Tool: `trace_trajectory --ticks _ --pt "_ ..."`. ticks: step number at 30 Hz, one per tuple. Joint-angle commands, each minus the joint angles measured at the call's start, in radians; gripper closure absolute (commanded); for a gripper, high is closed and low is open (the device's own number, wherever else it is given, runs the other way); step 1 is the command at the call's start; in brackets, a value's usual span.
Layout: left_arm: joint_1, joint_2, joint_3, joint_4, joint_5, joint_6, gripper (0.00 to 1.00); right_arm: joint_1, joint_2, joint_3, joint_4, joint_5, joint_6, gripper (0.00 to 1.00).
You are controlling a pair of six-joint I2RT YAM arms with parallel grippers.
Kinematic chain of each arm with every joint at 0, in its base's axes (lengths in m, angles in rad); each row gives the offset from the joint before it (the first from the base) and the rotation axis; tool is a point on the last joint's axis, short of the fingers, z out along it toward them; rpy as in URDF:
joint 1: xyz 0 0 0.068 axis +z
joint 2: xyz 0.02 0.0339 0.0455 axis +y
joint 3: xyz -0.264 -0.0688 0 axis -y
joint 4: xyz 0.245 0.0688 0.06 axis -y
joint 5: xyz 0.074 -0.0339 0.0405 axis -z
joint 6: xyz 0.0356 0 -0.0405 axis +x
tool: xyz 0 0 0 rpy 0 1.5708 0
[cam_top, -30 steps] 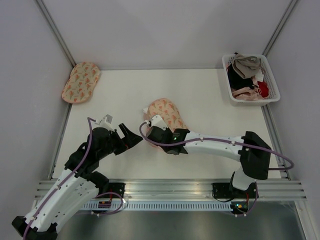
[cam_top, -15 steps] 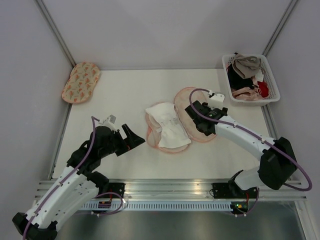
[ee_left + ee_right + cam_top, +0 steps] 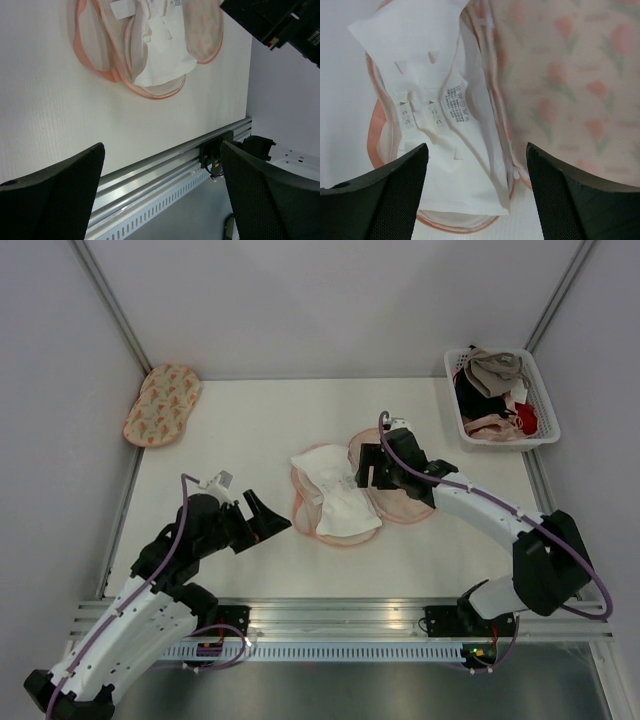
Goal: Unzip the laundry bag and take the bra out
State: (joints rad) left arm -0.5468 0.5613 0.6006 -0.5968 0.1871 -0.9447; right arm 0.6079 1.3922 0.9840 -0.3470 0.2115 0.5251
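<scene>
The laundry bag (image 3: 405, 502) lies unzipped and spread flat in two halves at mid-table. The white bra (image 3: 335, 498) lies folded on its left half, label and hook strip up. My right gripper (image 3: 366, 474) is open and hovers over the seam between the bra and the printed right flap, holding nothing. In the right wrist view its fingers straddle the bra (image 3: 445, 150) and the printed flap (image 3: 570, 75). My left gripper (image 3: 268, 516) is open and empty, just left of the bag. The left wrist view shows the bag's pink rim (image 3: 89, 60) and the bra (image 3: 162, 62).
A second, identical pouch (image 3: 162, 403) lies closed at the far left edge. A white plastic basket (image 3: 546, 405) with several garments stands at the far right. The aluminium rail (image 3: 340, 615) runs along the near table edge.
A second ago the bag was closed with my right gripper at its near end. It now lies open with the bra showing. My right gripper has since moved left toward the bra.
</scene>
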Motion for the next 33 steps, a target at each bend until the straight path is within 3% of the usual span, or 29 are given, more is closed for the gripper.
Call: trace_trajectory --ticks 1,5,14,17,18,21,24,28,33 --pt "-0.001 -0.026 0.007 0.014 0.032 -0.002 0.00 -0.091 0.092 -0.028 0.234 -0.389 -0.050 0.17" --pt "0.001 -0.049 0.004 0.012 0.035 -0.003 0.00 -0.135 0.233 0.010 0.330 -0.578 -0.053 0.18" --pt "0.001 -0.051 0.005 0.002 0.023 0.003 0.00 -0.169 0.451 0.085 0.436 -0.768 -0.031 0.30" --pt "0.001 -0.046 0.004 -0.001 0.018 0.004 0.00 -0.168 0.481 0.076 0.450 -0.794 -0.036 0.46" --pt "0.001 -0.044 0.004 -0.001 0.018 0.004 0.00 -0.169 0.482 0.071 0.451 -0.799 -0.037 0.64" --pt "0.001 -0.032 0.005 0.002 0.018 0.007 0.00 -0.168 0.466 0.062 0.448 -0.822 -0.043 1.00" --pt "0.001 -0.031 0.008 0.000 0.018 0.007 0.00 -0.168 0.374 0.053 0.433 -0.822 -0.053 0.99" --pt "0.001 -0.043 0.005 -0.001 0.015 0.006 0.00 -0.178 0.182 0.114 0.279 -0.750 -0.099 1.00" --pt "0.001 -0.041 0.004 -0.003 0.017 0.004 0.00 -0.240 0.048 0.292 0.085 -0.400 -0.139 1.00"
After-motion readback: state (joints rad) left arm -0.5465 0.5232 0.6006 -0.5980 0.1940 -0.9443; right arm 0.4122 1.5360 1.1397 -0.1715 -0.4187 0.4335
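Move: The white bra lies spread on the bag's left flap, its middle some 6 cm to the right hand's left, 3 cm ahead and about 10 cm below. The bag's open right flap lies about 6 cm to that hand's right and 5 cm ahead, at table height. The pink handle loop is roughly 7 cm left of the bra and 6 cm nearer the base. From the left hand, the bra is some 18 cm ahead, 13 cm right and 13 cm below. Down and to the left, about 9 cm down and 8 cm across with a short forward reach, the open right hand swoops onto the white bra, its fingers swinging round counter-clockwise by some 25 degrees. At the bottom it shuts fully and pinches the cloth. Then it rises quickly, well above its starting height, easing right and slightly forward with the bra hanging from the closed fingertips. ##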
